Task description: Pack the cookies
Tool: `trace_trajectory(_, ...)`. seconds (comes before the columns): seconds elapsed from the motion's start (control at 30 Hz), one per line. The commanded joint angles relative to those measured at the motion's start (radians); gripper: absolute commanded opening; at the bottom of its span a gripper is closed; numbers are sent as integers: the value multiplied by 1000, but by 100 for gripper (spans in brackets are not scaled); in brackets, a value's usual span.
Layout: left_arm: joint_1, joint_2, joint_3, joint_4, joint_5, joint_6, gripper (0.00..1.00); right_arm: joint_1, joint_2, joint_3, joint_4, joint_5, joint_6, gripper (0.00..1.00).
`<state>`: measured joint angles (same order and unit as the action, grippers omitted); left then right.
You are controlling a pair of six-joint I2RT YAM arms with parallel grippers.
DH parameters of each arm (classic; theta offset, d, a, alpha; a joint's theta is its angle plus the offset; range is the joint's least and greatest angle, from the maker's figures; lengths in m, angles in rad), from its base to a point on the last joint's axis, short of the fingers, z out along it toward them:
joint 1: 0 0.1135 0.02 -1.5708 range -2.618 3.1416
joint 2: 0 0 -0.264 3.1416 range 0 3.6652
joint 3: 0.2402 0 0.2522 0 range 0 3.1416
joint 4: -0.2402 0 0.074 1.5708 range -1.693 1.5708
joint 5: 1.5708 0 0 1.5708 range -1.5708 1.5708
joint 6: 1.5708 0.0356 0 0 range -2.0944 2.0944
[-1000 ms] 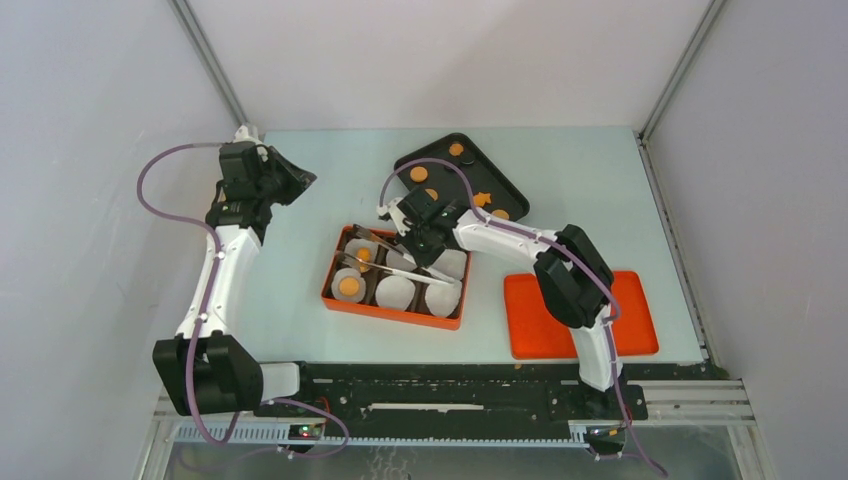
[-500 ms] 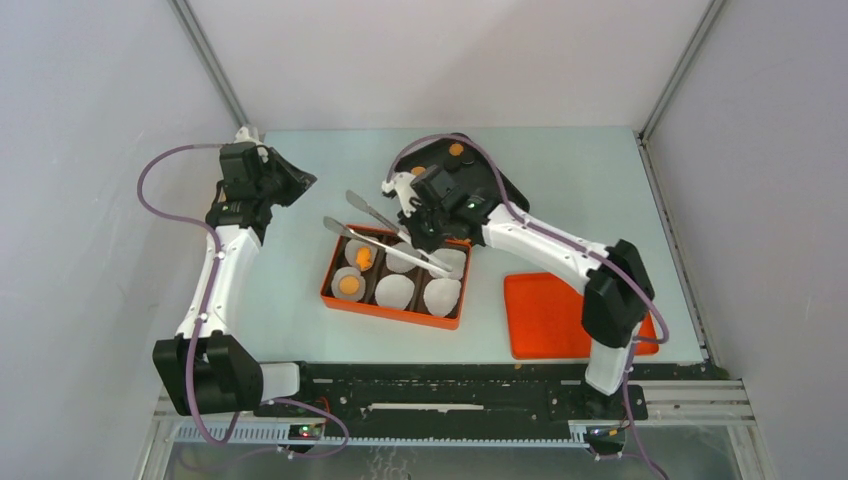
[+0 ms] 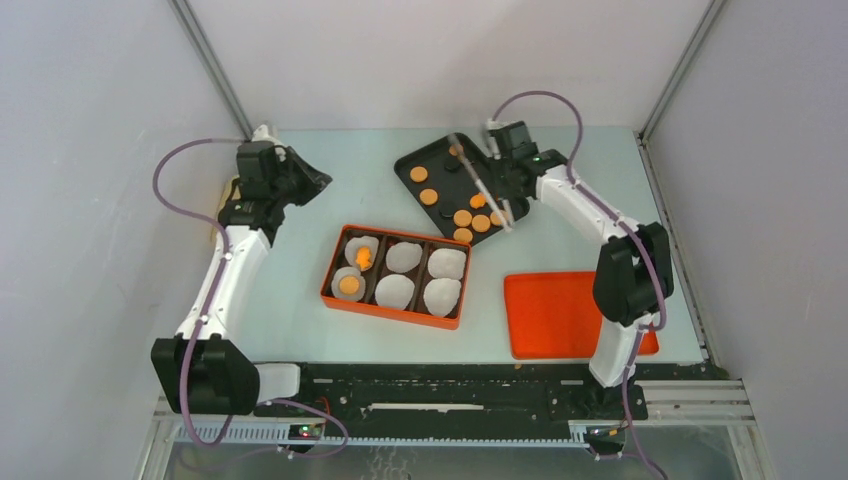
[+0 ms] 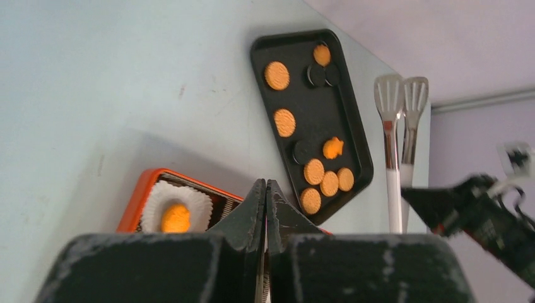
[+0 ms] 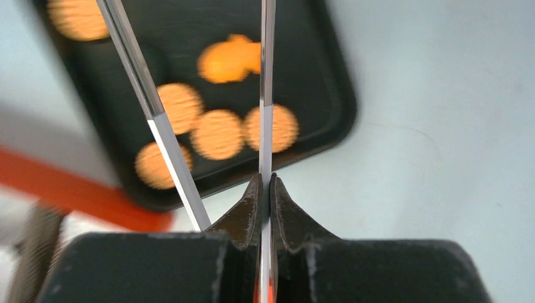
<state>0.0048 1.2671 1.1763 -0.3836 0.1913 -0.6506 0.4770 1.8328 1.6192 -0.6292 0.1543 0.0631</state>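
Several round orange cookies (image 3: pixel 462 217), a fish-shaped one (image 4: pixel 332 148) and dark ones lie on the black tray (image 3: pixel 445 160). Two more cookies (image 3: pixel 349 285) sit in paper liners at the left end of the orange box (image 3: pixel 400 312). My right gripper (image 3: pixel 502 200) hangs over the tray's right edge, shut on one arm of the metal tongs (image 5: pixel 267 76). The tongs' other arm (image 5: pixel 135 69) stands free to the left, and nothing shows between the arms; the tips are out of this view. My left gripper (image 4: pixel 265 186) is shut on nothing, left of the tray.
An orange lid (image 3: pixel 575 315) lies on the table at the front right. White paper liners (image 3: pixel 405 257) fill the box's other cups. Grey walls close in the table on three sides.
My right arm has swung the tongs from over the box back to the black tray, leaving an orange cookie in the back-left liner. My left arm shifted slightly to the right.
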Motion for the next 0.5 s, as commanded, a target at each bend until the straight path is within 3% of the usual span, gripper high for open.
trace_trajectory(0.0,-69,-29,55,11,-27,28,5,-110,45,42,-34,74,62,6)
trace_trajectory(0.23,-87,10,52,19,-15,25,4,-254,140,57,-67,92,56,6)
trace_trajectory(0.47,-93,36,51,26,-12,28,4,-320,279,145,-111,151,-38,6)
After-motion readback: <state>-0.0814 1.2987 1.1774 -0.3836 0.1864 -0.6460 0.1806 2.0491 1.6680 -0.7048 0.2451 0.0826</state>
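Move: My right hand has the slotted tongs pinched by the handle, above the near right part of the cookie tray. The clear table beyond the tray's right side lies about 17 cm to its right, 5 cm farther out and 14 cm down; the tray's middle is roughly 10 cm left and 7 cm ahead, the orange box some 29 cm left and 19 cm back. From my empty left hand that clear spot is about 65 cm right, 8 cm ahead and 24 cm lower. I swing the tongs off the tray with my right hand, about 15 cm to the right and some 9 cm down towards the bare table, going slightly forward as well. The wrist turns about 20 degrees clockwise and tips further down while the fingers keep their grip on the handle. Meanwhile my left hand, shut and empty, drifts about 3 cm to the right. ##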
